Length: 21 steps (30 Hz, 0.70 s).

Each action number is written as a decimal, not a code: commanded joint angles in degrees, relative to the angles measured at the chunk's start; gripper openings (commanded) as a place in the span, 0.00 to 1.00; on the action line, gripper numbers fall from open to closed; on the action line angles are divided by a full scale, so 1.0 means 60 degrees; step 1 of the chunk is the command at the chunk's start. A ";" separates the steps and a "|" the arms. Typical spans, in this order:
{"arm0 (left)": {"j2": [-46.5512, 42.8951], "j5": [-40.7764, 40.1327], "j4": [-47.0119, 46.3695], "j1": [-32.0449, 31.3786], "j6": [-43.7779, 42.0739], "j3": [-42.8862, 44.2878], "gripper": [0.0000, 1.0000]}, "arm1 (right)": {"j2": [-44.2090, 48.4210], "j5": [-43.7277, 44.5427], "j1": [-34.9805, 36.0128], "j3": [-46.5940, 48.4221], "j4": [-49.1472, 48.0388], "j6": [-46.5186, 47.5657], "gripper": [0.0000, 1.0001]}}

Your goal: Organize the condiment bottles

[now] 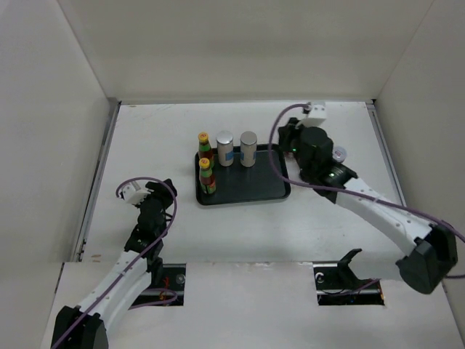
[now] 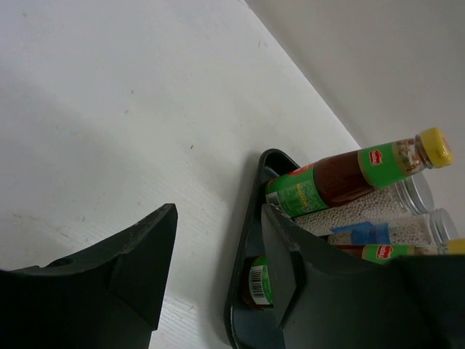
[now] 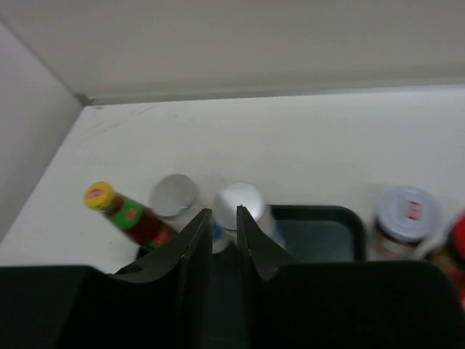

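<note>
On the black tray (image 1: 247, 190) two yellow-capped dark sauce bottles (image 1: 204, 142) (image 1: 207, 171) stand at its left side, with two silver-lidded jars (image 1: 224, 146) (image 1: 248, 146) along its back. My right gripper (image 1: 285, 137) hovers by the tray's back right corner. In the right wrist view its jaws (image 3: 224, 212) are almost together with nothing between them, and a silver-lidded jar (image 3: 238, 203) stands just beyond the tips. My left gripper (image 1: 164, 193) rests left of the tray. It is open and empty (image 2: 218, 214), and a sauce bottle (image 2: 349, 171) shows past its right finger.
Another silver-lidded jar (image 1: 338, 154) stands off the tray, partly hidden behind the right arm. In the right wrist view a jar with a red mark on its lid (image 3: 407, 212) sits beside something red (image 3: 458, 243). White walls enclose the table on three sides.
</note>
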<state>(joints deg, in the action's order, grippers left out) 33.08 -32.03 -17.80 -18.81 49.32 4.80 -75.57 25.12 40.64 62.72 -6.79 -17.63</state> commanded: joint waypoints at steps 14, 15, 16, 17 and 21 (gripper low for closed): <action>0.0741 0.0006 -0.1017 -0.0212 -0.0149 -0.0023 0.50 | 0.0629 0.0751 -0.3075 -0.2280 0.2070 -0.0783 0.86; 0.0741 0.0007 -0.1017 -0.0227 -0.0149 -0.0009 0.50 | 0.0497 0.0619 -0.3177 -0.2265 0.1909 -0.0797 0.85; 0.0741 0.0007 -0.1017 -0.0241 -0.0134 -0.0009 0.50 | 0.0394 0.0487 -0.3308 -0.2250 0.1777 -0.0855 0.85; 0.0756 0.0007 -0.1017 -0.0242 -0.0105 -0.0009 0.50 | 0.0320 0.0413 -0.3382 -0.2250 0.1689 -0.0871 0.85; 0.0815 0.0079 -0.1003 -0.0242 -0.0149 0.0006 0.50 | -0.0177 0.0280 -0.3661 -0.2060 0.1571 -0.0929 0.83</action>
<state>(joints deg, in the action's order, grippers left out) 38.04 -32.05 -20.86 -19.94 48.99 4.78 -75.81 28.08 19.79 47.35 5.93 -22.50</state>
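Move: The near red-lidded jar stands about 17 cm to the right hand's right, 1 cm ahead and some 24 cm below. The far red-lidded jar is 7 cm straight beyond it; the left silver-lidded jar is 7 cm beyond and 7 cm left of it, the right silver-lidded jar 8 cm right and 3 cm farther out. From the idle left hand the near red-lidded jar is roughly 52 cm right, 10 cm ahead and 6 cm below. To the near red-lidded jar the empty right hand swings away from the tray, about 17 cm right and 17 cm down, mostly sideways first, then sinking to its lid. The wrist turns some 25 degrees clockwise and tips down about as much, while the nearly shut fingers open wide to either side of the lid; no contact can be seen. ##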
